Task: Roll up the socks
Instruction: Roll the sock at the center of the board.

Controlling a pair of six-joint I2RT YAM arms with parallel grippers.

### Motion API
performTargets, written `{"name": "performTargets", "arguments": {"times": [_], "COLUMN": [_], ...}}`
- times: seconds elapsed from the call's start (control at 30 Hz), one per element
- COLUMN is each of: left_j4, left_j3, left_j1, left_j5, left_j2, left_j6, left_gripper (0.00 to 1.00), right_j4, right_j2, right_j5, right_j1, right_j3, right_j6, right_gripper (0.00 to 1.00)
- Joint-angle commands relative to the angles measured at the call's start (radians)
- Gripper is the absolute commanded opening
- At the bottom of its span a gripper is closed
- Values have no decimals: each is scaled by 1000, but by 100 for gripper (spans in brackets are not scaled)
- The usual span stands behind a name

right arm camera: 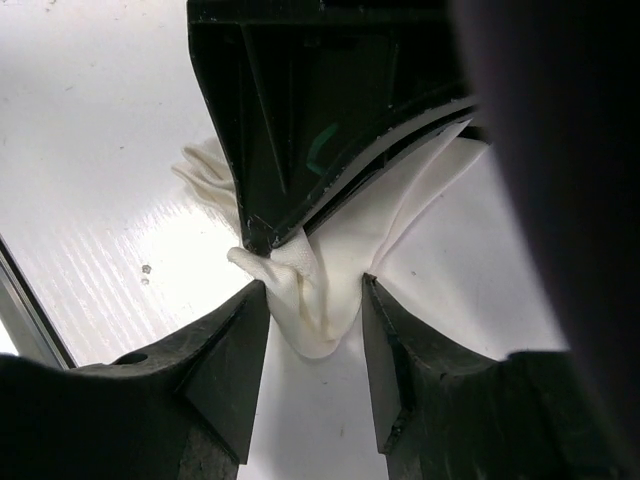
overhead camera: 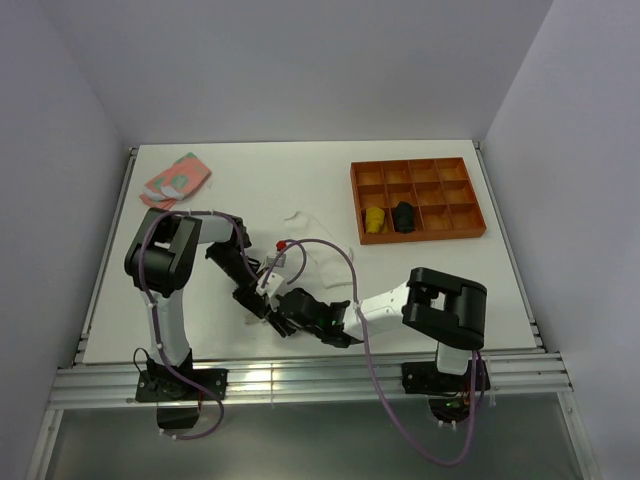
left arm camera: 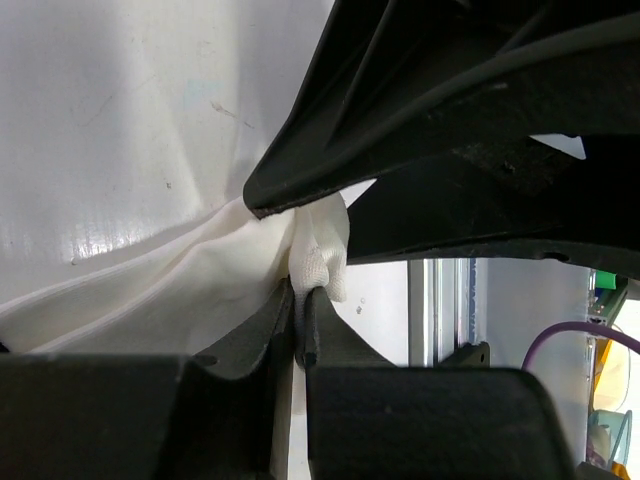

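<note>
A thin white sock [left arm camera: 170,290] lies stretched on the white table, faint in the top view [overhead camera: 316,252]. My left gripper [left arm camera: 300,297] is shut on one bunched end of it [left arm camera: 322,262]. That same end [right arm camera: 312,300] hangs between the fingers of my right gripper [right arm camera: 313,292]. Those jaws stand open around the fabric, the left finger [right arm camera: 240,330] touching it and the right finger [right arm camera: 385,330] just apart. From above, the two grippers [overhead camera: 262,298] [overhead camera: 287,312] meet nose to nose near the table's front middle. The left gripper's black body [right arm camera: 280,120] fills the upper right wrist view.
A pink and green folded pair [overhead camera: 175,180] lies at the back left. An orange compartment tray [overhead camera: 420,198] at the back right holds a yellow bundle [overhead camera: 373,218] and a black bundle [overhead camera: 403,216]. The table's metal front rail [overhead camera: 300,378] runs close in front of the grippers.
</note>
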Motion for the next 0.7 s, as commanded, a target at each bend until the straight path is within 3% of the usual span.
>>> {"name": "performTargets", "arguments": {"times": [0.0, 0.27, 0.67], "left_j4": [-41, -41, 49], "left_j3": [26, 32, 13], "left_j1": [-2, -4, -5], "left_j5": [12, 12, 32], "left_j2": [7, 3, -58], "left_j6": [49, 41, -62], "left_gripper": [0, 0, 1], "right_j4": [66, 78, 100], "right_j2": [19, 41, 36], "right_j5": [12, -8, 6], "right_j1": [5, 3, -7], "right_j3": [33, 43, -3], "right_j6": [-4, 19, 105], "right_gripper": [48, 40, 9]}}
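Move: The sock's rolled fold sits between the right hand's parted fingers, its middle about 1 cm left of that hand and 1 cm down. From the left hand, which already pinches the sock, it is some 2 cm to the right. Counted from the right hand, the sock's crumpled part is roughly 4 cm left and 2 cm back, its striped cuff about 6 cm ahead and 5 cm left, and the other sock about 12 cm ahead and 12 cm right. Leftward by only about 1 cm, the right hand eases low over the board towards the left hand's fingertips while its half-open fingers close nearly shut and pinch the sock's fold between them. Its wrist hardly tips. The left hand stays in place and keeps its pinch on the sock right beside. ##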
